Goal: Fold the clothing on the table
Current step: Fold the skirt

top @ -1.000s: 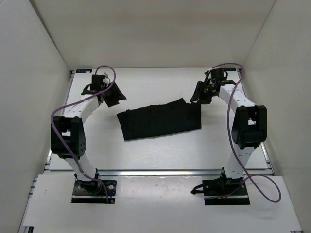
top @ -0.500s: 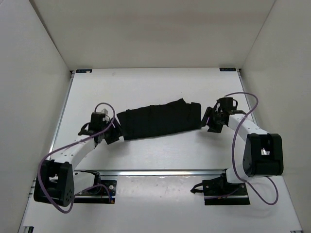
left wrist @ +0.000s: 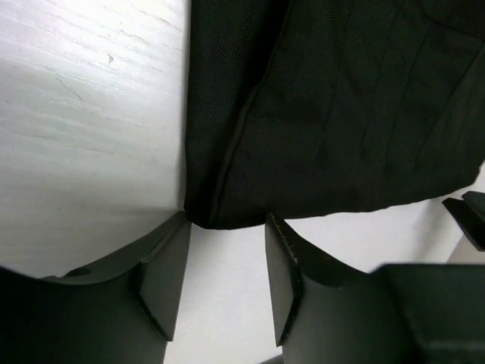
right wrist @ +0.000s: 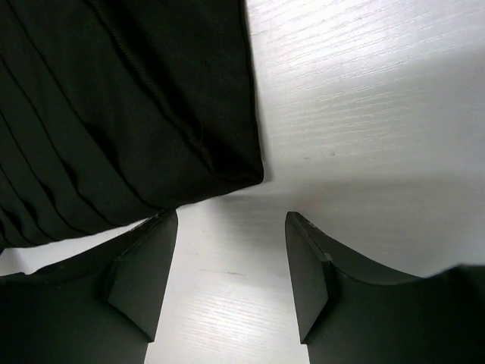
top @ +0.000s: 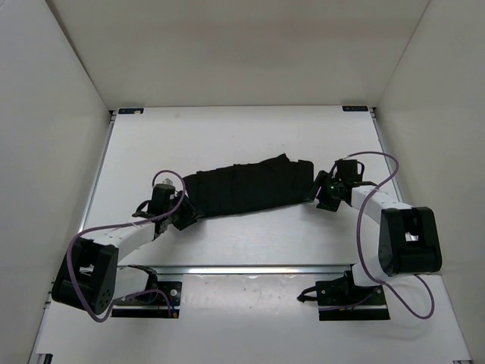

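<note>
The clothing [top: 246, 186] is a black pleated cloth lying as a wide band across the middle of the white table [top: 227, 136]. My left gripper [top: 184, 217] sits low at its near-left corner. In the left wrist view the jaws [left wrist: 226, 227] are open, and the clothing's corner [left wrist: 303, 114] reaches just to the fingertips. My right gripper [top: 320, 199] is at the near-right corner. Its jaws [right wrist: 231, 220] stand open over bare table [right wrist: 364, 114], with the clothing's corner [right wrist: 151, 114] just ahead of the tips. Neither holds anything.
Pale upright walls enclose the table on the left, back and right. Metal rails [top: 265, 268] run across the table, between the arm bases and the clothing. Purple cables [top: 371, 227] loop beside each arm.
Both arms have swung from the far corners of the clothing down to its near corners. The right jaws have widened. The clothing has barely shifted.
</note>
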`<action>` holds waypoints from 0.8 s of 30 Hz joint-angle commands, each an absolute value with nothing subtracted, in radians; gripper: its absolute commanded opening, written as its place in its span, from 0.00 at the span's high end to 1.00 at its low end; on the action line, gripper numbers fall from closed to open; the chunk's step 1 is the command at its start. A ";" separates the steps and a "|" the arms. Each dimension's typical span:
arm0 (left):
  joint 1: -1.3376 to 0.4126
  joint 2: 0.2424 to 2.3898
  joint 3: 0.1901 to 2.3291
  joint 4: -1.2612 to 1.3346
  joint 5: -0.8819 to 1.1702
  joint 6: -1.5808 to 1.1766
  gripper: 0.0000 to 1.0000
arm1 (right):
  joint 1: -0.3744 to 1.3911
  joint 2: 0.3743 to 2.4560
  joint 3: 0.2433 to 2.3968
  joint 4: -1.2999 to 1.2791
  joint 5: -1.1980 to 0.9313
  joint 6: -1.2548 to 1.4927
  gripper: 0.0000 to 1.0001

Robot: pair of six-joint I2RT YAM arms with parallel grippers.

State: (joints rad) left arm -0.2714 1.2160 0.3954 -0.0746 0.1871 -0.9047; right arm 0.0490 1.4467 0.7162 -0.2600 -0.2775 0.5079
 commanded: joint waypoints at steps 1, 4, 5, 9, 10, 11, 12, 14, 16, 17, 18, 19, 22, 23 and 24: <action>-0.282 1.233 0.400 -0.017 0.118 -0.936 0.46 | 0.038 1.477 0.701 -0.157 -0.291 0.558 0.44; -0.272 1.227 0.394 -0.011 0.091 -0.939 0.57 | 0.043 1.523 0.696 -0.121 -0.307 0.571 0.44; -0.273 1.224 0.385 -0.011 0.081 -0.940 0.64 | 0.038 1.537 0.704 -0.112 -0.314 0.577 0.45; -0.253 1.210 0.365 0.015 0.064 -0.945 0.69 | 0.045 1.594 0.715 -0.069 -0.299 0.597 0.49; -0.255 1.212 0.364 0.018 0.061 -0.945 0.76 | 0.038 1.611 0.718 -0.060 -0.310 0.597 0.55; -0.250 1.216 0.359 0.023 0.063 -0.945 0.84 | 0.041 1.624 0.730 -0.057 -0.331 0.594 0.75; -0.255 1.226 0.367 0.031 0.063 -0.936 1.00 | 0.034 1.634 0.750 -0.075 -0.347 0.589 0.98; -0.261 1.256 0.386 0.028 0.066 -0.921 1.00 | 0.028 1.625 0.770 -0.106 -0.354 0.577 1.00; -0.282 1.325 0.437 0.034 0.093 -0.897 1.00 | 0.002 1.591 0.793 -0.167 -0.335 0.546 1.00; -0.299 1.348 0.448 0.038 0.112 -0.897 1.00 | 0.002 1.559 0.799 -0.201 -0.322 0.526 1.00; -0.325 1.386 0.469 0.066 0.118 -0.905 1.00 | -0.036 1.530 0.816 -0.216 -0.305 0.512 1.00; -0.345 1.423 0.488 0.099 0.127 -0.919 1.00 | -0.050 1.511 0.840 -0.256 -0.292 0.477 1.00; -0.428 1.501 0.535 0.143 0.112 -0.946 1.00 | -0.054 1.488 0.980 -0.401 -0.249 0.369 1.00; -0.434 1.517 0.538 0.153 0.126 -0.945 1.00 | -0.043 1.494 1.012 -0.452 -0.239 0.312 1.00; -0.442 1.546 0.549 0.173 0.126 -0.960 1.00 | -0.022 1.505 1.072 -0.474 -0.244 0.299 0.99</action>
State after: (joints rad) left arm -0.4049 1.4975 0.5213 0.1234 0.1123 -0.9421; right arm -0.0547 1.5429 0.9318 -0.3687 -0.2829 0.4324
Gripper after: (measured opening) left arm 0.022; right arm 0.046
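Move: The near left corner of the skirt sits almost between the left fingertips, about 1 cm ahead, 1 cm to the left and 1 cm below; the skirt's far left corner is some 14 cm ahead and 4 cm left. The near right corner lies roughly 3 cm ahead of the right hand, 1 cm left and 2 cm below, the far right corner about 15 cm ahead and 1 cm left. Both hands ease a little forward and down onto the skirt's near corners and pinch them shut, the left about 1 cm ahead, the right about 3 cm. Then they draw the cloth to the robot's right together, each some 5 cm and slightly forward, the left staying low at the table while the right also lifts its corner by 4 to 5 cm. ##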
